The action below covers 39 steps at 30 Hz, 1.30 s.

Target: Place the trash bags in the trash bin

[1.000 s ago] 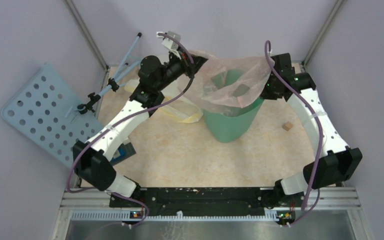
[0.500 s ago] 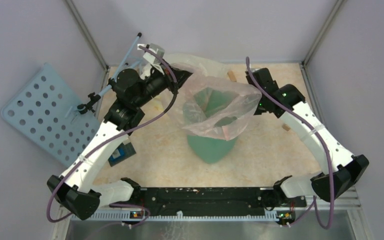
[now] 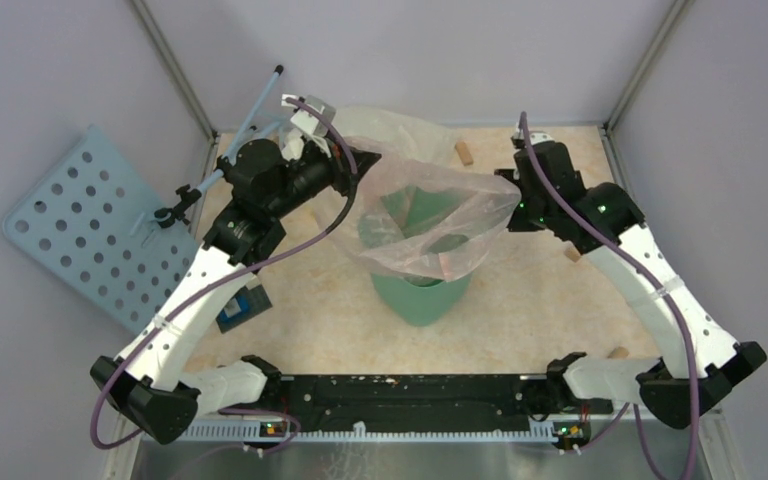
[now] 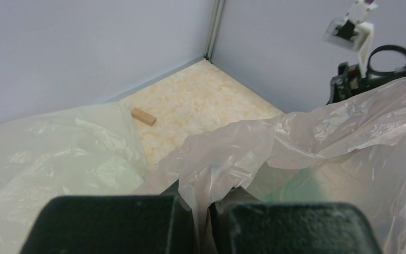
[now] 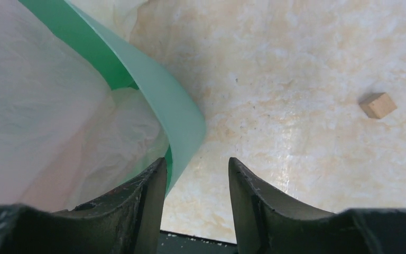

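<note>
The translucent pale-pink trash bag [image 3: 430,215] hangs open-mouthed over the mint-green trash bin [image 3: 420,298], its lower part inside the bin. My left gripper [image 3: 352,165] is shut on the bag's far-left edge; the left wrist view shows the pink film [image 4: 296,143] pinched between the two black pads of the gripper [image 4: 203,203]. My right gripper [image 3: 513,200] sits at the bag's right edge, open. In the right wrist view its fingers [image 5: 196,172] stand apart over bare table, with the bin's green rim [image 5: 161,92] and the bag [image 5: 42,106] just beside the left finger.
A larger pale-yellow bag [image 3: 390,122] lies behind the bin and shows in the left wrist view [image 4: 47,159]. Small wooden blocks [image 3: 463,152] [image 3: 572,253] [image 3: 618,352] dot the table. A dark flat item [image 3: 243,305] lies left; a blue perforated board [image 3: 75,230] leans inside the left wall.
My right gripper has opened and let go of the bag's right edge. Before that, both arms carried the bag left and nearer, and the bin shifted with it.
</note>
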Tool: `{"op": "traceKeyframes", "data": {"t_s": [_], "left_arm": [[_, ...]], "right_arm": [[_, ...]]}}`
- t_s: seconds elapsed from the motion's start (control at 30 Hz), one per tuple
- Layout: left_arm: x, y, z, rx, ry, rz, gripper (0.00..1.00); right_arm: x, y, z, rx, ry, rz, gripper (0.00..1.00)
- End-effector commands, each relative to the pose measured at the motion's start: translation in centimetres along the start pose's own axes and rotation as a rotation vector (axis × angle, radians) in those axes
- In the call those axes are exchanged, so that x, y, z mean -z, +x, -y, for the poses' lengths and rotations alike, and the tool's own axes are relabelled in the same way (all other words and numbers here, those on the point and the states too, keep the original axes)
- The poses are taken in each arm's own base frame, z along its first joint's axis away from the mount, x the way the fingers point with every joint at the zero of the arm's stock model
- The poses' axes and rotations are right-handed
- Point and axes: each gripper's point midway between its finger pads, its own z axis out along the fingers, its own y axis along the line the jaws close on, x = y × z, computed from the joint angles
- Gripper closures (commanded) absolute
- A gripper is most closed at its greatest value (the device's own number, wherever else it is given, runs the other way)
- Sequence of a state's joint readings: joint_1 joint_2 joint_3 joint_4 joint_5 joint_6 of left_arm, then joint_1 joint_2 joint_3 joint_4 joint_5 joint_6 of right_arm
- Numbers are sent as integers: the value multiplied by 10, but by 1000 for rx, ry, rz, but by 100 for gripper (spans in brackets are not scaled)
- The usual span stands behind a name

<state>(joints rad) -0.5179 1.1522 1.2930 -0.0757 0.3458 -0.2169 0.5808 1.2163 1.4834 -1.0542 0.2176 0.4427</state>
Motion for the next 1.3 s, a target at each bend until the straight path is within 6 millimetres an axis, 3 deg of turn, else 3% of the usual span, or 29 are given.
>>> {"op": "traceKeyframes", "data": {"t_s": [0.0,0.1,0.2,0.3,0.43,0.53,0.67,0.83,1.07,1.27], "left_arm": [[2,-20,-4,-40,-32,41,100],[0,-20,-5,-48,-34,40,100],[-2,-19,-9,-43,-48,32,100],[-4,-17,-12,-43,-60,27,100],[-6,-14,-13,-41,-63,22,100],[-8,-14,-14,-37,-61,22,100],[-9,-15,-12,-27,-51,22,100],[-8,-16,-10,-25,-46,19,100],[-2,-20,-4,-20,-30,31,100],[0,-22,-6,-36,-47,23,100]], "right_arm": [[41,-32,10,8,33,121,53],[65,-38,6,-3,-28,163,50],[88,-33,-5,-10,-148,192,48],[109,-22,-14,-21,-265,218,41],[135,-3,-36,6,-470,216,13],[157,-3,-48,29,-593,273,11],[177,-19,-45,50,-604,389,10],[181,-48,-56,105,-611,452,10],[177,-107,-54,189,-474,556,9],[148,-107,-81,266,-532,425,9]]}}
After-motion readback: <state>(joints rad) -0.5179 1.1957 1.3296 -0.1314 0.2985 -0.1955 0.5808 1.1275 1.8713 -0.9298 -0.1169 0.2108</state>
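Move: The pink bag is draped over the green bin, and its right edge sits about 3 cm to the left of the right fingertips, level with them in reach and height. From that hand the bin's middle is roughly 13 cm left, 4 cm back and 15 cm lower; a wooden block lies some 20 cm right, 7 cm ahead, 27 cm below. That bag edge is about 20 cm right of the left hand, 3 cm back, 14 cm lower. The pink bag's right edge is left behind as the right hand, already off its grip, climbs about 20 cm, first drawing back some 11 cm, then swinging forward again by 7. Its wrist tips up about 30 degrees and turns counter-clockwise while the half-open fingers spread wide. The left hand keeps its pinch on the bag's left side, easing slightly forward and down. ##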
